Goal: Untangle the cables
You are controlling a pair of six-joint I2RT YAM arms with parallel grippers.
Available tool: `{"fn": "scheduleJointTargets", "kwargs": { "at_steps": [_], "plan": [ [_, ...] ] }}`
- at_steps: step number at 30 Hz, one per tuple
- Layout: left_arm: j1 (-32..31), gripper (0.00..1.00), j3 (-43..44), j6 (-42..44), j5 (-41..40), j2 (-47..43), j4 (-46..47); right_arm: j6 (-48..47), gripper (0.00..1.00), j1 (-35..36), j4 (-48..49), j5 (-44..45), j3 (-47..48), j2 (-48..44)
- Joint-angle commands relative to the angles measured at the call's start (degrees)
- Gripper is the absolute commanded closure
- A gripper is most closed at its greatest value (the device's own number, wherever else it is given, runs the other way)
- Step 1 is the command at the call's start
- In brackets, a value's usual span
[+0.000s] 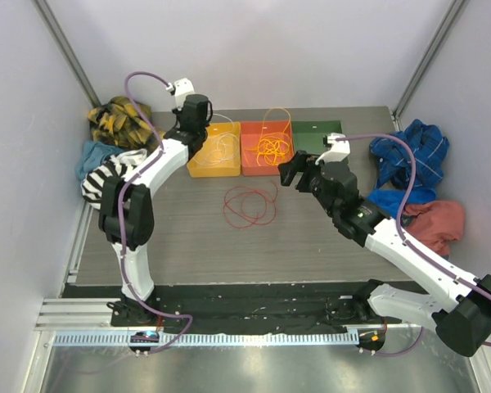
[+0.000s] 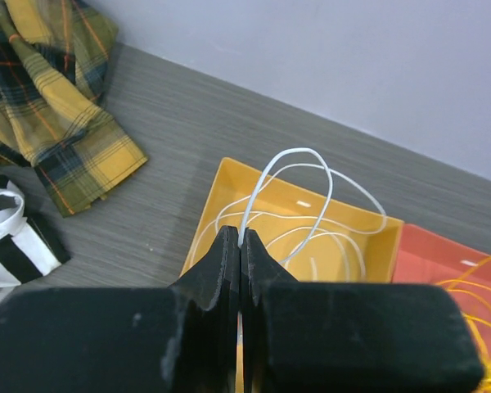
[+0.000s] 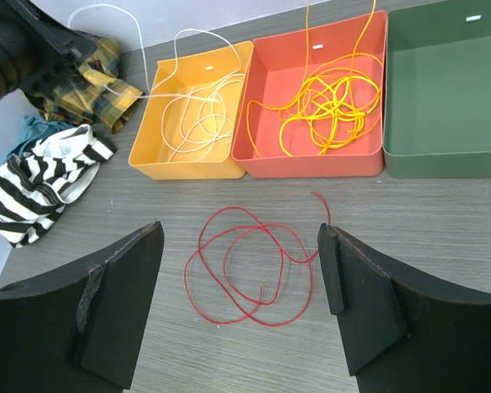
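A red cable (image 1: 250,205) lies in loose loops on the table, also in the right wrist view (image 3: 254,266). A yellow-orange cable (image 1: 272,147) is heaped in the orange-red tray (image 1: 254,164). A white cable (image 2: 311,192) lies mostly in the yellow tray (image 1: 198,168). My left gripper (image 2: 241,237) is shut on the white cable and holds one end above the yellow tray's far-left corner. My right gripper (image 3: 241,254) is open and empty, hovering to the right of the red cable, well above the table.
A green tray (image 1: 311,131) stands empty to the right of the orange-red one. Clothes are heaped at the left: a plaid shirt (image 1: 119,121) and a striped cloth (image 1: 106,173). Blue cloth (image 1: 409,160) and red cloth (image 1: 434,223) lie at the right.
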Motion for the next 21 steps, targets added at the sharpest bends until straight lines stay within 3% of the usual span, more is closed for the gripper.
{"fn": "scheduleJointTargets", "kwargs": {
  "at_steps": [1,4,6,8,9,12,14,21],
  "plan": [
    [1.00,1.00,4.01,2.75,-2.65,2.94,0.41,-0.85,0.15,0.10,0.50,1.43,-0.62,-1.56],
    [1.00,1.00,4.20,3.28,-2.13,4.96,-0.65,-0.94,0.15,0.19,0.58,1.69,-0.97,-1.21],
    [1.00,0.91,3.84,3.19,-1.08,5.93,-1.26,-0.94,0.15,0.10,0.59,1.70,-1.15,-0.86],
    [1.00,0.63,3.76,3.11,1.03,5.94,-2.93,-1.11,0.15,0.10,0.59,1.78,-1.06,-0.86],
    [1.00,0.39,3.58,2.84,1.47,5.24,-3.02,-1.11,0.16,0.10,0.59,1.70,-1.15,-0.94],
    [1.00,0.16,1.21,1.96,2.27,2.87,-1.53,-1.11,0.16,0.10,0.76,1.78,-1.15,-0.86],
    [1.00,0.10,0.68,2.05,2.53,0.32,-1.09,-1.03,0.16,0.10,0.85,1.44,-0.98,-0.86],
    [-1.54,0.07,-5.18,0.03,4.20,-11.54,-1.26,-0.15,0.16,0.19,0.41,1.17,-1.76,-2.26]
  ]
}}
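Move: The white cable's loop is still pinched in my closed left fingers. The middle of the yellow bin it belongs in lies about 4 cm ahead of that hand, 5 cm to its right and 18 cm below. The red bin's middle is level with the yellow one, some 15 cm to its right; the plaid cloth lies roughly 6 cm ahead of my left hand and 20 cm to its left. From my idle right hand the yellow bin is about 27 cm ahead, 23 cm left and 23 cm below. I lower my left hand about 6 cm towards the yellow bin, easing barely forward and tipping the fingers a little further down. Near the bottom I spread the fingers wide and let go of the white cable, then lift the empty hand some 4 cm, drawing slightly back. ##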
